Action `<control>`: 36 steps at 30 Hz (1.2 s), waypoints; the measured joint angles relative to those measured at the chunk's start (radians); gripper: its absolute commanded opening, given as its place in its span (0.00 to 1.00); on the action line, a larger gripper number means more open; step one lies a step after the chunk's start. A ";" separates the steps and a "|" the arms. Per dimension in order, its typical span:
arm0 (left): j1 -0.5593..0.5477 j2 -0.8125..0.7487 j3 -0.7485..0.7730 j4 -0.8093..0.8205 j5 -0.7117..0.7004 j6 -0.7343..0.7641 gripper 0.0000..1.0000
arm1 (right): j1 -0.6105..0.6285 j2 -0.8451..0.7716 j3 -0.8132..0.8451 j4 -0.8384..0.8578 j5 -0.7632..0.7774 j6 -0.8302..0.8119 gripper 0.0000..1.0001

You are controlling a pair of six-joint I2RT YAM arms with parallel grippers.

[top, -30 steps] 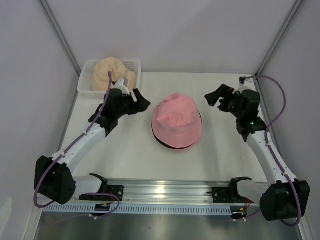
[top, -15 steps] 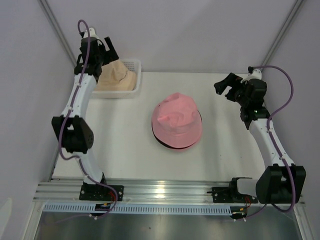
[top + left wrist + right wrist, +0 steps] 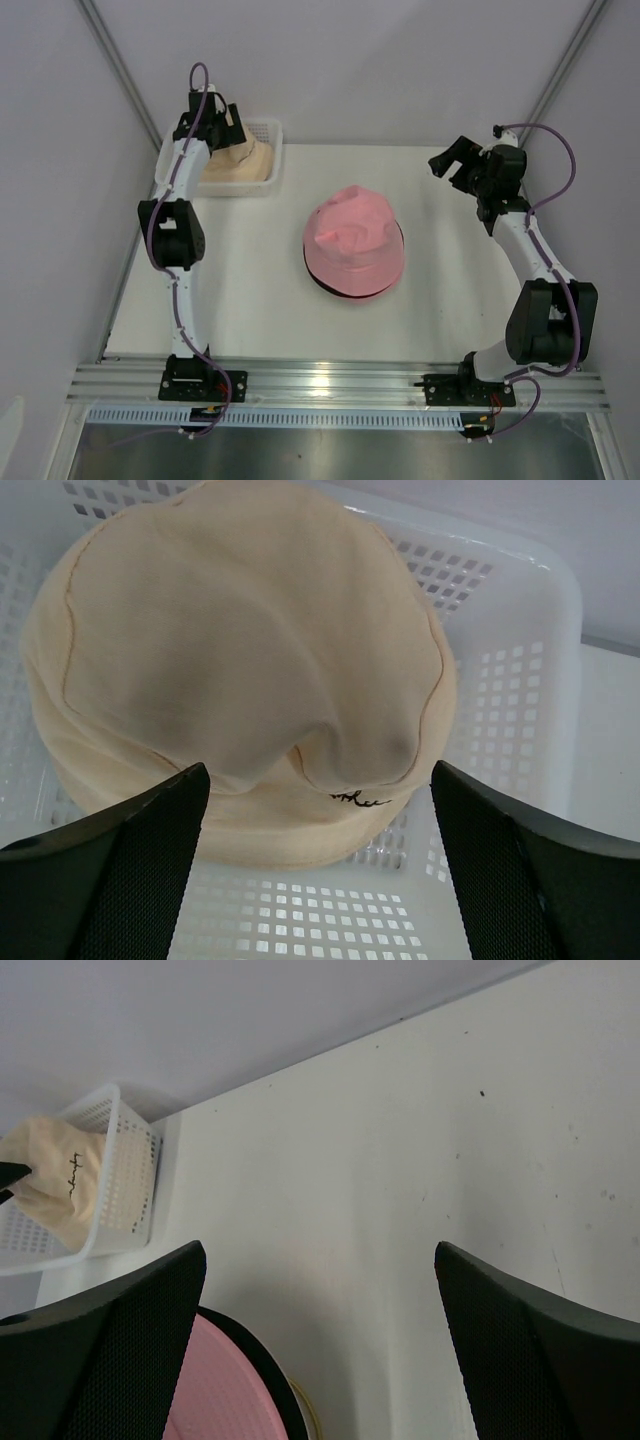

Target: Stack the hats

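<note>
A beige hat [image 3: 250, 160] lies crown up in the white mesh basket [image 3: 272, 128] at the back left. My left gripper [image 3: 226, 122] hangs open right above it. In the left wrist view the beige hat [image 3: 250, 650] fills the frame beyond the wide-apart fingers [image 3: 130, 860], which touch nothing. A pink hat [image 3: 352, 238] sits mid-table on top of a black hat [image 3: 345, 290], of which only the brim shows. My right gripper [image 3: 452, 165] is open at the back right, off the pink hat [image 3: 215, 1395] and holding nothing.
The basket [image 3: 520, 670] has low perforated walls around the beige hat. A thin yellowish ring [image 3: 308, 1412] peeks out from under the black brim [image 3: 268, 1360]. Grey walls and slanted frame posts [image 3: 120, 70] close in the table's back and sides.
My left arm has swung back from beside the basket and now reaches over it, jaws wider. My right arm has drawn back toward the far right corner. The hats have not moved.
</note>
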 measured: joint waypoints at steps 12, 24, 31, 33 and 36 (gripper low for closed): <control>0.000 0.039 0.010 0.052 0.023 0.000 0.80 | -0.009 0.060 0.024 0.018 -0.040 0.018 0.99; 0.000 0.077 0.032 0.120 0.069 -0.027 0.01 | -0.012 0.110 0.048 0.073 -0.090 0.061 0.99; 0.000 0.060 0.016 0.134 0.075 -0.027 0.01 | -0.014 0.114 0.053 0.074 -0.105 0.069 0.99; 0.000 0.019 -0.027 0.137 0.087 -0.027 0.01 | -0.014 0.109 0.053 0.073 -0.108 0.071 0.99; 0.000 -0.063 -0.079 0.135 0.102 -0.026 0.01 | -0.015 0.081 0.043 0.079 -0.108 0.080 0.99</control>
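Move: The beige hat lies in the white basket just under the open left hand, its middle about 3 cm ahead, 4 cm to the left and 4 cm below. The basket around it is centred some 2 cm ahead and 5 cm left. From that same hand the pink-topped hat stack stands roughly 29 cm back, 35 cm right and 6 cm lower. From the right hand, the beige hat is about 16 cm ahead, 62 cm left and 12 cm below. Forward about 3 cm and slightly down, the left hand eases into the near right part of the beige hat's crown while its wide-open fingers shut completely, pinching a fold of the cloth. It pauses briefly, then starts up and back with the fold held, rising some 4 cm and drawing back about 2. ##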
